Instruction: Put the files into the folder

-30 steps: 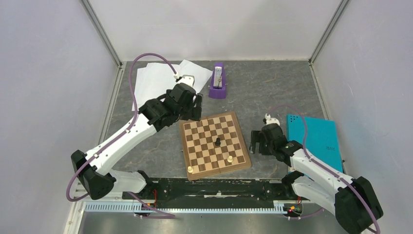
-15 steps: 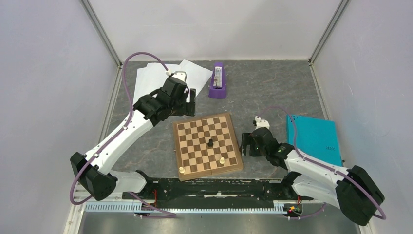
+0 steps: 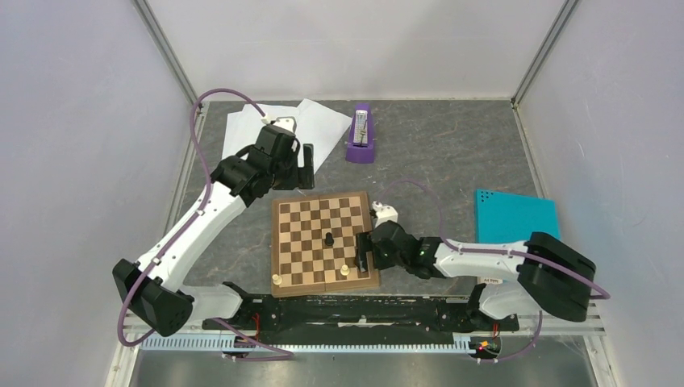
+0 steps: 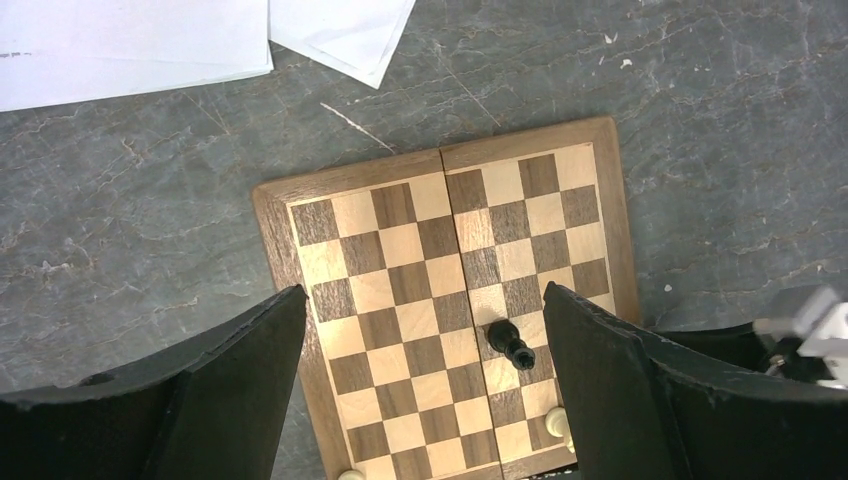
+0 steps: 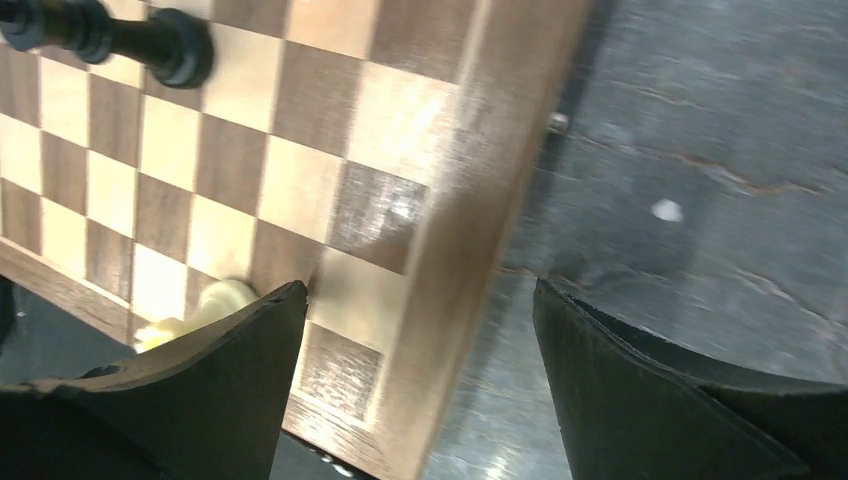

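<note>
The files (image 3: 256,134) are white sheets fanned out at the table's far left; their corners (image 4: 130,45) also show in the left wrist view. The teal folder (image 3: 516,216) lies closed and flat at the right, its near edge hidden by the right arm. My left gripper (image 3: 306,164) hangs open just right of the files and above the chessboard's far edge, holding nothing (image 4: 422,295). My right gripper (image 3: 363,255) is open and low, its jaws straddling the chessboard's right rim (image 5: 420,290), well left of the folder.
A brown chessboard (image 3: 323,242) lies in the near middle, carrying a black piece (image 3: 329,239) and two white pieces (image 3: 345,270). A purple metronome (image 3: 361,133) stands at the back centre. Walls enclose three sides.
The right arm swept left away from the folder, and the chessboard slid left with it. The left gripper shifted slightly left toward the files.
</note>
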Robot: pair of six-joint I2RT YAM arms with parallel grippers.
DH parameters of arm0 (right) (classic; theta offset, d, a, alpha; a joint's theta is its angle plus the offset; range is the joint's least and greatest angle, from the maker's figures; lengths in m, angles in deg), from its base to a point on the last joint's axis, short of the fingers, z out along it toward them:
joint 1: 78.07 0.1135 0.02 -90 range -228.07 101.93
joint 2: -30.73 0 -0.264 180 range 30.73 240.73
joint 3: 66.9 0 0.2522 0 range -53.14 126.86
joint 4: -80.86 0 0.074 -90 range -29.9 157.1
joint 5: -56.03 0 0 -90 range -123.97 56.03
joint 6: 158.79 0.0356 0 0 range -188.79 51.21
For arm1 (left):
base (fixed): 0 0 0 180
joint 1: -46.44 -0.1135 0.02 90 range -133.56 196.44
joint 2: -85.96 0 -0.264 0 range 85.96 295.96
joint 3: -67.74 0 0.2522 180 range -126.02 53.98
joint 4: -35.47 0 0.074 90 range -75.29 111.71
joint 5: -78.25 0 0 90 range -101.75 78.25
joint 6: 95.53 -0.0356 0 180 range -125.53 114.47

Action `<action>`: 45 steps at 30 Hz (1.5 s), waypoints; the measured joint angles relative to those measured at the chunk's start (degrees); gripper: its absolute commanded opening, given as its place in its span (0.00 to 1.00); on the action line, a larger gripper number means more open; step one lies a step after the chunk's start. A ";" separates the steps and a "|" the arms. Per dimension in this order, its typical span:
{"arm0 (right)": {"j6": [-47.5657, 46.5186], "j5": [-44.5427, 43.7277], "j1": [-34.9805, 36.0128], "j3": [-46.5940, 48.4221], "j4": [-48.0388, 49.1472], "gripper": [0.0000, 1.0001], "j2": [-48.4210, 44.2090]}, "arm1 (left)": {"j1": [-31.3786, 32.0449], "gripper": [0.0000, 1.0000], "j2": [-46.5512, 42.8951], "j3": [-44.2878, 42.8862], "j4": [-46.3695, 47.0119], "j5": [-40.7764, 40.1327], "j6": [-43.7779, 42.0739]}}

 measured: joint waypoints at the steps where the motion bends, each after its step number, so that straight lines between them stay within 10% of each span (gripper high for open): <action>1: 0.15 -0.02 0.83 0.94 0.37 0.87 1.33 | -0.42 0.95 -0.20 0.11 -0.02 0.15 0.00; 23: 7.28 6.25 7.41 18.88 13.09 0.87 24.24 | -3.80 0.95 -1.92 -2.69 -0.92 2.21 0.02; 45: 3.39 12.28 9.44 60.96 16.20 0.89 57.16 | -3.80 0.95 -7.50 -11.58 -4.39 3.48 0.00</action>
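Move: Right beside the right hand, which already sits at its right-hand edge, is the chessboard, its middle about 12 cm to the left and 3 cm ahead, roughly 1 cm lower. On it the black chess piece stands some 11 cm left and 4 cm ahead, the pale rook about 6 cm left and 4 cm back. From the left hand, the chessboard's middle lies roughly 12 cm back, 5 cm right and 21 cm below. Sweeping left low over the table, the right hand keeps pushing the chessboard by its right-hand edge for about 33 cm, edging some 3 cm forward late on. Its fingers stay open and straddle the edge, and the wrist rolls left side up while turning counter-clockwise. The empty left hand rises about 10 cm, fingers still open and tipping up a little, clear above the board's way. ##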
